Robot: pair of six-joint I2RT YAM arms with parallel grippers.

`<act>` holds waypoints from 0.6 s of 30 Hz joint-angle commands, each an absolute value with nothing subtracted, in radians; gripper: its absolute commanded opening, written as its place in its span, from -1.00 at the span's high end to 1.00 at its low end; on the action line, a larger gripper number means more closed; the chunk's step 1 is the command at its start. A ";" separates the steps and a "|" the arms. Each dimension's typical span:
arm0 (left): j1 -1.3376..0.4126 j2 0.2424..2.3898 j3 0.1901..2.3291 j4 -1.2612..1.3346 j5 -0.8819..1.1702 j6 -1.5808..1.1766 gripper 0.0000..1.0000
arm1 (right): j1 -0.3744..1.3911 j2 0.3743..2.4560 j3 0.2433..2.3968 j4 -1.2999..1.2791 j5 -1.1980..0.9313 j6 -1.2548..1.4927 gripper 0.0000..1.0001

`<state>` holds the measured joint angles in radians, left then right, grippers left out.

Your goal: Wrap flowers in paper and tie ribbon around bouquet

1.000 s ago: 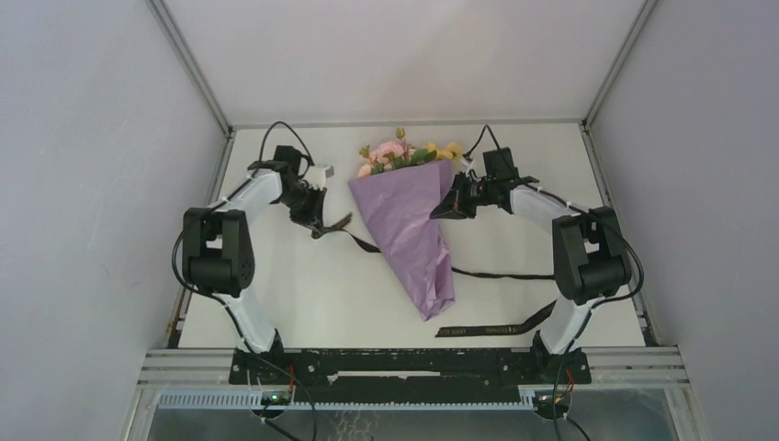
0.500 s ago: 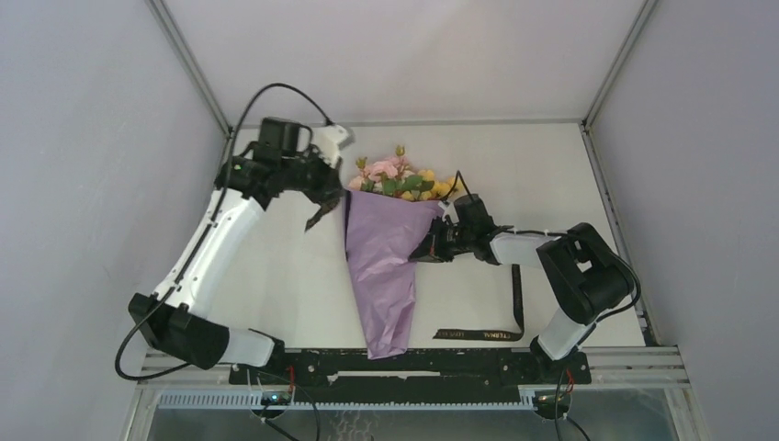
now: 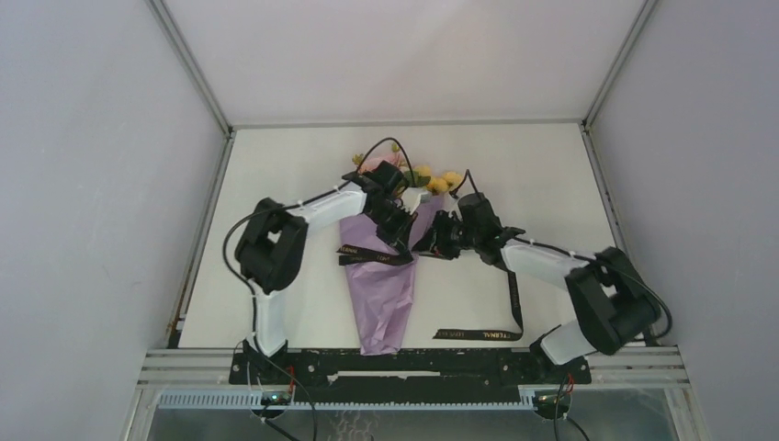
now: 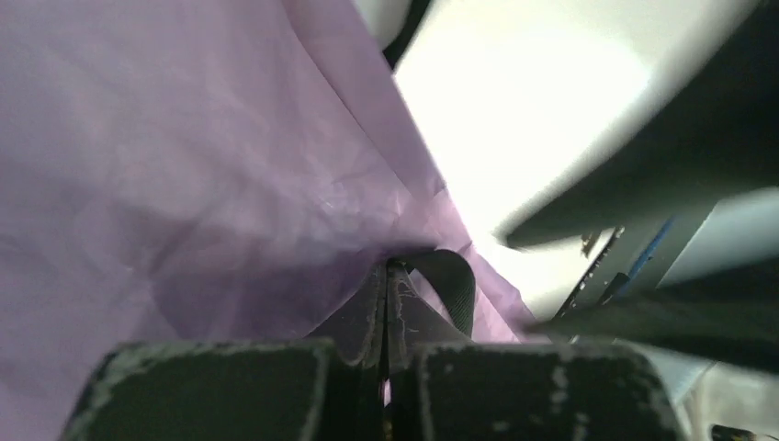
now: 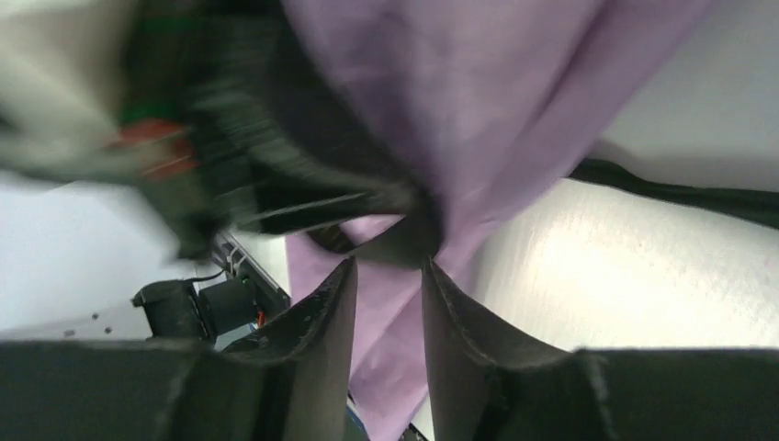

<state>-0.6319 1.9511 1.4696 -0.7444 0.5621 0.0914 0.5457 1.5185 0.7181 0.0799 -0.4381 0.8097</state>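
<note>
The bouquet [image 3: 378,299] lies on the table as a cone of lilac paper [image 4: 184,165], narrow end toward me, with pink and yellow flowers [image 3: 424,175] at its far end. The dark ribbon [image 3: 367,258] crosses the cone's upper part. My left gripper [image 3: 404,246] reaches over the cone, shut on the ribbon [image 4: 455,285], which loops out beside its tips [image 4: 388,271]. My right gripper [image 3: 437,241] is at the cone's right edge. Its jaws [image 5: 390,266] stand open, with purple paper [image 5: 478,110] and a dark band of ribbon [image 5: 395,243] just beyond the tips.
The ribbon's loose length [image 3: 514,294] runs down the table to the right of the cone, and its lettered end [image 3: 478,333] lies near the front edge. The white table [image 3: 276,165] is boxed in by grey walls and metal frame posts [image 3: 188,64].
The left arm has swung from the far left over the bouquet, drawing the ribbon across the cone. The right gripper, shut at the cone's right edge before, has opened.
</note>
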 commanded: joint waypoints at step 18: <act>-0.621 2.041 1.480 -0.680 0.565 -0.015 1.00 | 0.986 1.258 1.062 -1.212 -0.202 -0.657 -0.90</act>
<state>-0.6250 2.1025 1.4719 -0.7170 0.5621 -0.0265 0.9524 1.0821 1.1744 -0.8368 -0.2638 -0.3180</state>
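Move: The left hand's shut fingers, with the ribbon at their tips, hang about 5 cm above the right part of the wrapped paper; the flower heads lie some 17 cm ahead, and the ribbon's crossed left strips about 8 cm to the left, level fore and aft. From the right hand, the loose ribbon tail lies roughly 18 cm back and 12 cm right, 8 cm down, and the paper's narrow end 21 cm back and 7 cm left. The left hand sinks about 5 cm almost straight down onto the wrapped paper, its fingers still shut with the ribbon at their tips, then stays there and keeps it down. Meanwhile the right hand, fingers going from about a third open to wide, leaves the paper's right side empty, rising nearly 20 cm and swinging some 12 cm back while its wrist turns strongly counter-clockwise and the fingers swing to face the near side where the loose ribbon tail lies, and at the last it begins to sink a few centimetres. ##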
